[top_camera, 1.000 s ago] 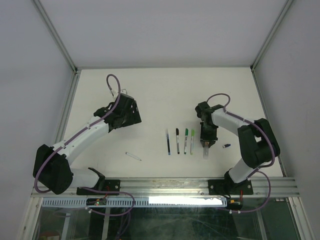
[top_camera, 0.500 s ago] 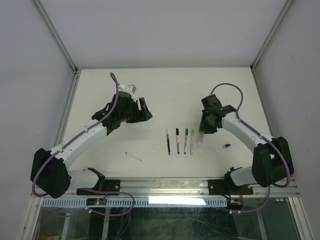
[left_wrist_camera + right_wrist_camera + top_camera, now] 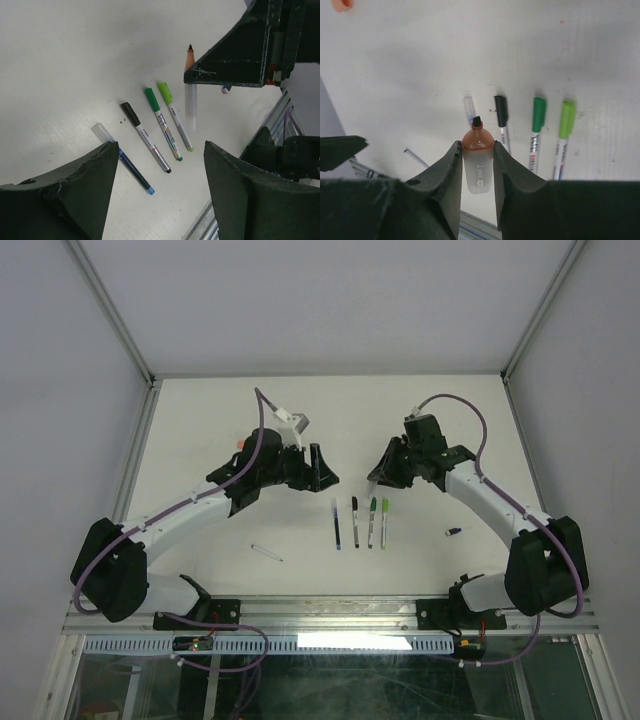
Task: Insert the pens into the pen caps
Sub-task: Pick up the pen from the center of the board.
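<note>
My right gripper (image 3: 476, 146) is shut on a thick clear pen with an orange tip (image 3: 478, 159), its black nib pointing away from the wrist. In the top view that gripper (image 3: 379, 476) hangs above the table's middle, facing my left gripper (image 3: 324, 474). The left gripper (image 3: 160, 148) stands open and holds nothing. Between and below them lie capped pens in a row: blue (image 3: 337, 525), black-capped (image 3: 355, 521), dark green (image 3: 372, 521) and light green (image 3: 384, 522). A small blue pen cap (image 3: 453, 531) lies at the right. An orange pen cap (image 3: 342, 4) lies beside the left arm.
A thin clear stick (image 3: 267, 552) lies alone at the front left. The metal rail (image 3: 330, 612) runs along the near edge. White walls close the table at the left, back and right.
Both arms have swung in towards the table's middle. The right gripper carried the orange-tipped pen up and leftwards from near the front; the left gripper moved right to face it.
</note>
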{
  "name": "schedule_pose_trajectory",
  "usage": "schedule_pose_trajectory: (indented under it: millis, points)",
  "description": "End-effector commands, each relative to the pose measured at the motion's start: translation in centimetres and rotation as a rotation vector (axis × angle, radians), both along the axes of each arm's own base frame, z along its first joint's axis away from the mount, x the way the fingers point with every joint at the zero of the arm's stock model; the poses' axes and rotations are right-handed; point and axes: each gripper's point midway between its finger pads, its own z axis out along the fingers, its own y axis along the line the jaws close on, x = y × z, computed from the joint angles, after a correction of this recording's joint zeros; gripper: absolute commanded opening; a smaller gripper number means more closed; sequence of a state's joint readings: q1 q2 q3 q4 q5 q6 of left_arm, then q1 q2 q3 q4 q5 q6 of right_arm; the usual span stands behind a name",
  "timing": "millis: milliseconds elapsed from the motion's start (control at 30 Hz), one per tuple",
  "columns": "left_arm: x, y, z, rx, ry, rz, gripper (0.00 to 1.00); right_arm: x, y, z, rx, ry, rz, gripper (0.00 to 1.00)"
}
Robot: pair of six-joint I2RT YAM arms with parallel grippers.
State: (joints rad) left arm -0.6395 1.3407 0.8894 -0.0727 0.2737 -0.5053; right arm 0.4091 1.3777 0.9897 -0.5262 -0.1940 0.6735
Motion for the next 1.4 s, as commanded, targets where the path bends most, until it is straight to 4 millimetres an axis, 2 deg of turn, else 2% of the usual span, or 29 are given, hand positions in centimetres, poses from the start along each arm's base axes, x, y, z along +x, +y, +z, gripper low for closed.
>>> schedule_pose_trajectory:
  millis: [0, 200, 367, 433, 533, 633, 1000, 1100, 1167, 1267, 1367]
  points:
    - [-0.3, -2.9, 2.1, -0.039, -0.140, -0.105, 0.70, 1.4, 4.3, 5.1, 0.212, -0.086, 0.067, 0.15]
    - [-0.7, -4.3, 1.9, -0.053, -0.145, -0.135, 0.71, 0.9, 6.2, 6.6, 0.289, -0.087, 0.115, 0.15]
    - [-0.9, -5.3, 2.6, -0.089, -0.146, -0.160, 0.71, 0.5, 7.1, 7.2, 0.317, -0.090, 0.132, 0.15]
    - [-0.8, -5.7, 1.2, -0.072, -0.117, -0.169, 0.69, 0.3, 7.4, 7.6, 0.332, -0.093, 0.140, 0.15]
    - [-0.8, -6.1, 0.6, -0.067, -0.101, -0.180, 0.65, 0.1, 7.7, 8.1, 0.349, -0.099, 0.148, 0.15]
    - [-1.1, -6.5, 0.3, -0.071, -0.088, -0.198, 0.55, -0.1, 7.8, 8.5, 0.355, -0.103, 0.154, 0.15]
    - [-1.2, -6.9, 1.3, -0.096, -0.079, -0.207, 0.06, -0.2, 8.2, 8.4, 0.338, -0.115, 0.155, 0.16]
    - [-0.6, -6.2, 1.3, -0.086, -0.067, -0.162, 0.00, 0.3, 8.1, 8.9, 0.312, -0.163, 0.148, 0.23]
    - [0.2, -5.1, 1.5, -0.094, -0.053, -0.109, 0.00, 0.7, 7.8, 9.4, 0.285, -0.218, 0.147, 0.33]
    - [1.4, -2.6, 1.9, -0.126, -0.023, -0.044, 0.00, 1.6, 7.4, 10.5, 0.256, -0.329, 0.161, 0.47]
    - [2.4, 0.4, 3.2, -0.135, -0.056, 0.025, 0.00, 3.0, 7.3, 12.2, 0.236, -0.458, 0.176, 0.52]
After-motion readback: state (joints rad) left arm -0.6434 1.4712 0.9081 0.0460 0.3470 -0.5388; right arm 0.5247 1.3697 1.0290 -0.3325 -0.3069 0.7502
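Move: The orange pen, upright in the right gripper's fingers, is about 12 cm to the left hand's right, 2 cm back and 5 cm lower. From the left hand the blue pen lies some 8 cm back and 2 cm right, the black pen 8 cm back and 7 cm right, both 15 cm below. From the right hand, the left gripper is about 12 cm left, 2 cm ahead, 5 cm higher; the dark green pen lies 6 cm back, straight behind, 10 cm below. Right carries the orange pen 7 cm left and up; left reaches rightward, pinches it, withdraws as right opens. ##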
